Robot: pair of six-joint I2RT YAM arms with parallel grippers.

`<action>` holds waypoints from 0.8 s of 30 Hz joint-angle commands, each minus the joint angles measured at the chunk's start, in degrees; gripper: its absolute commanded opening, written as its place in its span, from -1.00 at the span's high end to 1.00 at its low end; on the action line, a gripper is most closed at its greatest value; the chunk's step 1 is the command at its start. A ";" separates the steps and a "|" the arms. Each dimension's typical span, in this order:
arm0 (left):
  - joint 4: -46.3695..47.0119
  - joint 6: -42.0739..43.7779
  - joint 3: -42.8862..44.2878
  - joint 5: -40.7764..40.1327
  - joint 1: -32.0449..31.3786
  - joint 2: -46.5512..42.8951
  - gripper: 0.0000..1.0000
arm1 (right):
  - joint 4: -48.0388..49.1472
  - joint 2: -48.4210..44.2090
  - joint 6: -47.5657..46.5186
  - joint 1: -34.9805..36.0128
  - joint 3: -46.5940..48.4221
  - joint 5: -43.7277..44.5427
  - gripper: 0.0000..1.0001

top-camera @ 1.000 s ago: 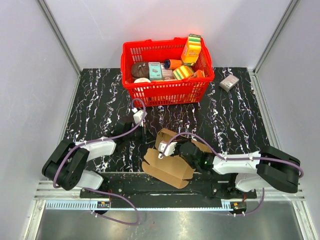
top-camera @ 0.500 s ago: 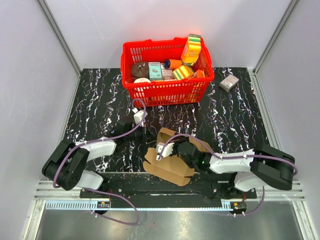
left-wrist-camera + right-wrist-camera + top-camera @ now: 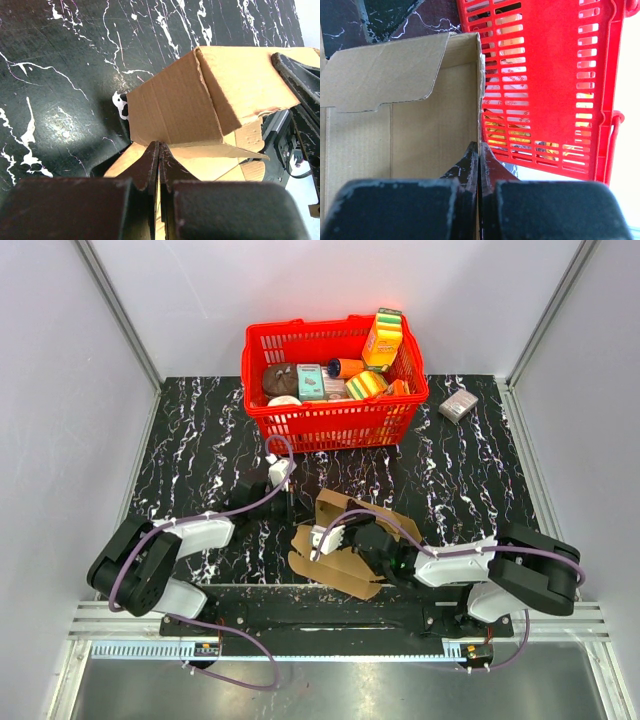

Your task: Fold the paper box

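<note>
The paper box (image 3: pixel 345 575) is a brown, half-formed carton at the near middle of the table, between both arms. My left gripper (image 3: pixel 295 518) is at its left side. In the left wrist view this gripper (image 3: pixel 159 146) is shut and empty by a thin cardboard edge, under a raised folded panel of the paper box (image 3: pixel 170 110). My right gripper (image 3: pixel 322 540) reaches in from the right. In the right wrist view it (image 3: pixel 479 145) is shut on the upright wall edge of the paper box (image 3: pixel 420 140), with a flap bent over at the top.
A red basket (image 3: pixel 330 422) full of printed packages stands at the back, just beyond the carton, and fills the right part of the right wrist view (image 3: pixel 545 75). A small grey-pink box (image 3: pixel 458 405) lies at the back right. The right arm (image 3: pixel 295 100) sits close on the right of the carton.
My right arm has stretched further left and the carton has shifted and turned slightly with it. The left gripper has stayed almost in place.
</note>
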 commanded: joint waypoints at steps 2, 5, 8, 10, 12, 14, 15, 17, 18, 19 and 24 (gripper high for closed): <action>3.20 1.38 2.09 -0.19 -0.36 0.40 1.00 | 9.62 1.80 -3.76 1.33 -1.39 2.64 0.98; 3.20 1.55 1.65 -0.62 -0.28 0.40 1.00 | 11.91 2.95 -5.43 2.12 -1.92 3.61 0.94; 3.20 1.73 1.21 -1.33 -0.28 0.31 1.00 | 12.26 3.74 -5.78 2.91 -2.19 4.23 0.93; 3.11 1.91 0.77 -1.94 -0.28 0.13 1.00 | 13.14 4.61 -5.78 3.52 -2.45 4.92 0.93; 3.11 1.99 0.25 -2.55 -0.28 -0.13 1.00 | 13.67 5.06 -5.52 3.79 -2.71 5.46 0.93; 3.46 2.17 -0.28 -2.82 -0.28 -0.83 0.94 | 14.20 5.41 -5.17 4.05 -2.80 5.81 0.91; 3.81 2.34 -0.63 -3.34 -0.28 -1.10 0.87 | 14.20 5.50 -4.91 4.14 -2.80 5.90 0.90; 4.34 2.87 -1.25 -3.79 -0.28 -1.71 0.73 | 14.55 5.59 -4.73 4.40 -2.89 6.07 0.89; 4.69 2.96 -1.60 -4.22 -0.28 -1.89 0.69 | 14.64 5.67 -4.64 4.32 -2.89 6.07 0.89; 4.95 3.05 -1.77 -4.32 -0.28 -2.24 0.64 | 14.64 5.59 -4.47 4.32 -2.89 5.99 0.88; 8.99 4.19 -3.88 -4.84 -0.28 -2.94 0.40 | 15.34 5.85 -3.24 4.32 -2.98 6.07 0.87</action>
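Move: The right fingers already pinch the paper box's raised far wall on its top edge; the middle of that wall lies about 5 cm to the hand's right, 2 cm back and 4 cm lower. The box's left end flap is about 5 cm to the hand's left, 1 cm ahead and 3 cm lower, and the red basket some 29 cm ahead and 4 cm left. From the shut left fingers, that end flap stands about 6 cm right and 2 cm ahead, some 1 cm higher. The right hand stays astride the far wall's top edge and eases about 1 cm back and slightly down, its fingertips tipping up about 5 degrees while the grip slackens by a mere crack, the cardboard still between the tips. The left hand creeps first a little forward, then about 1 cm left and nearly as much down beside the box's left end, away from the end flap, and over the last part its shut fingers open to about a quarter, with box cardboard showing behind the gap. ##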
